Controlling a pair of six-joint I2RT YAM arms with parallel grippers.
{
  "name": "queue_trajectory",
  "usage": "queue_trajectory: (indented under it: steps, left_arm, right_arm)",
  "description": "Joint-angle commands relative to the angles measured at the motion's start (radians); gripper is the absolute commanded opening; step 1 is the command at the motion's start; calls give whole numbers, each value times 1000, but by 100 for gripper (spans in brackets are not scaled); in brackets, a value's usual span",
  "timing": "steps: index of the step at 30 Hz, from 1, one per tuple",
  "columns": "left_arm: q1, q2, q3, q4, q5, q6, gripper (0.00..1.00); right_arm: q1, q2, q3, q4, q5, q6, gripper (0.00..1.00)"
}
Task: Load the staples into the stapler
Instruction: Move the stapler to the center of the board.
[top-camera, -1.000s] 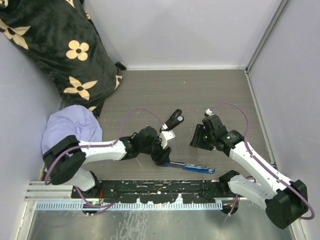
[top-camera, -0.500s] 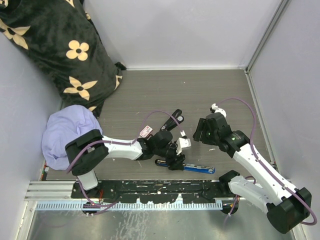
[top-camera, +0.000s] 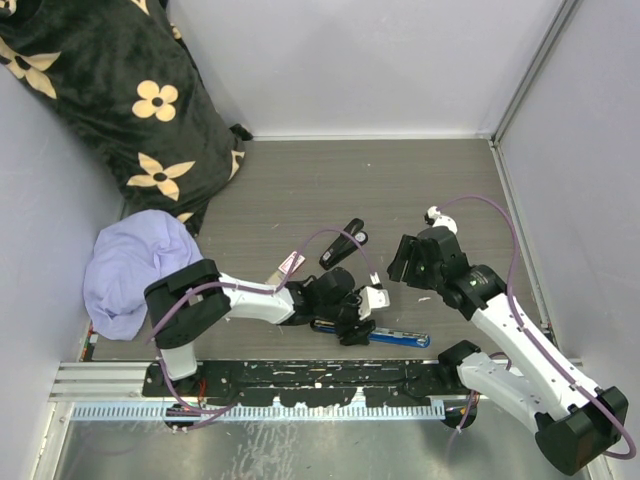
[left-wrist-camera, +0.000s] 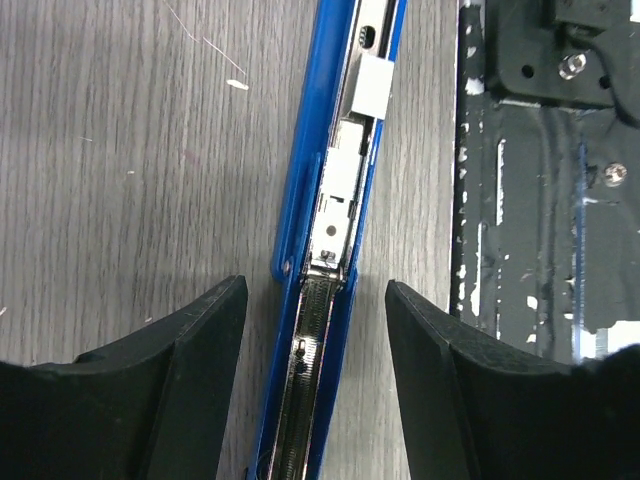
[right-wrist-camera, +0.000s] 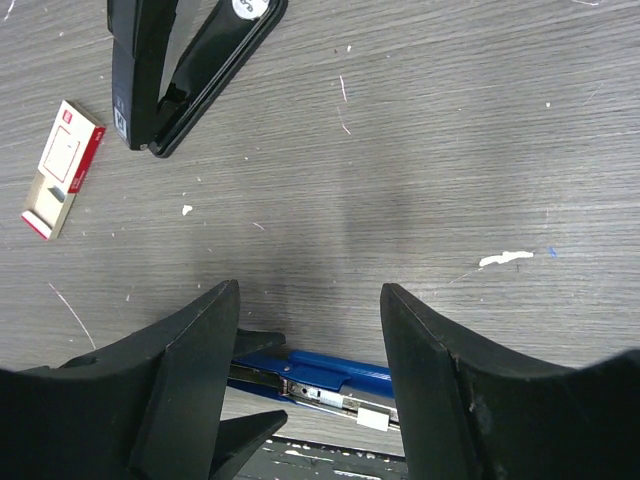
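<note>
A blue stapler (top-camera: 385, 336) lies opened out flat near the table's front edge, its metal staple channel (left-wrist-camera: 335, 200) facing up. My left gripper (left-wrist-camera: 315, 290) is open and straddles the channel's near end, with a gap on each side. The staples (top-camera: 291, 264) are a small white box with a red label (right-wrist-camera: 62, 167), lying flat on the table to the left of a black stapler (top-camera: 342, 243), which is propped open (right-wrist-camera: 190, 60). My right gripper (right-wrist-camera: 308, 295) hangs open and empty above bare table, just behind the blue stapler (right-wrist-camera: 335, 370).
A lilac cloth (top-camera: 140, 268) and a black flowered cushion (top-camera: 110, 90) fill the left and back-left. Grey walls close in the table on three sides. A black mounting rail (top-camera: 300, 378) runs along the front edge, right beside the blue stapler.
My left gripper has swung right and forward from beside the black stapler onto the blue stapler, uncovering the staples box. The right gripper has opened wider and shifted slightly right.
</note>
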Motion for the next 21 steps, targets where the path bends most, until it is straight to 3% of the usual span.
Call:
queue_trajectory:
  steps: [1, 4, 9, 15, 21]
  left_arm:
    - [-28, 10, 38, 0, -90, 75, 59]
    - [-43, 6, 36, -12, -118, 91, 53]
    - [-60, -22, -2, 4, -204, 112, 34]
    - [-60, -83, -62, 12, -283, 102, 25]
    - [-60, -167, -142, -24, -466, 46, 19]
  right_arm:
    - [-5, -23, 9, 43, -2, -1, 64]
    - [-5, -30, 4, 43, -2, 0, 64]
    - [-6, -34, 0, 46, 0, 3, 64]
    - [-6, -22, -2, 45, -2, 1, 64]
    - [-6, 24, 2, 42, -21, -25, 64]
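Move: Just under the left hand's open fingers, some 2 cm below and 1 cm to the right, is the middle of the opened blue stapler, which lies left to right along the board's near edge. The black stapler stands about 18 cm ahead of this hand and 4 cm to its left; the staple box is roughly 12 cm ahead and 16 cm left. From the right hand, the blue stapler's middle lies about 12 cm back, 5 cm left and 12 cm below. Sinking about 1 cm over the blue stapler, the left hand closes its fingers on both sides of the narrow part beside the hinge while rolling some 10 degrees into line with it. With the stapler pinched, it then moves left about 3 cm and forward nearly 2 cm, staying low and swinging slightly counter-clockwise. ##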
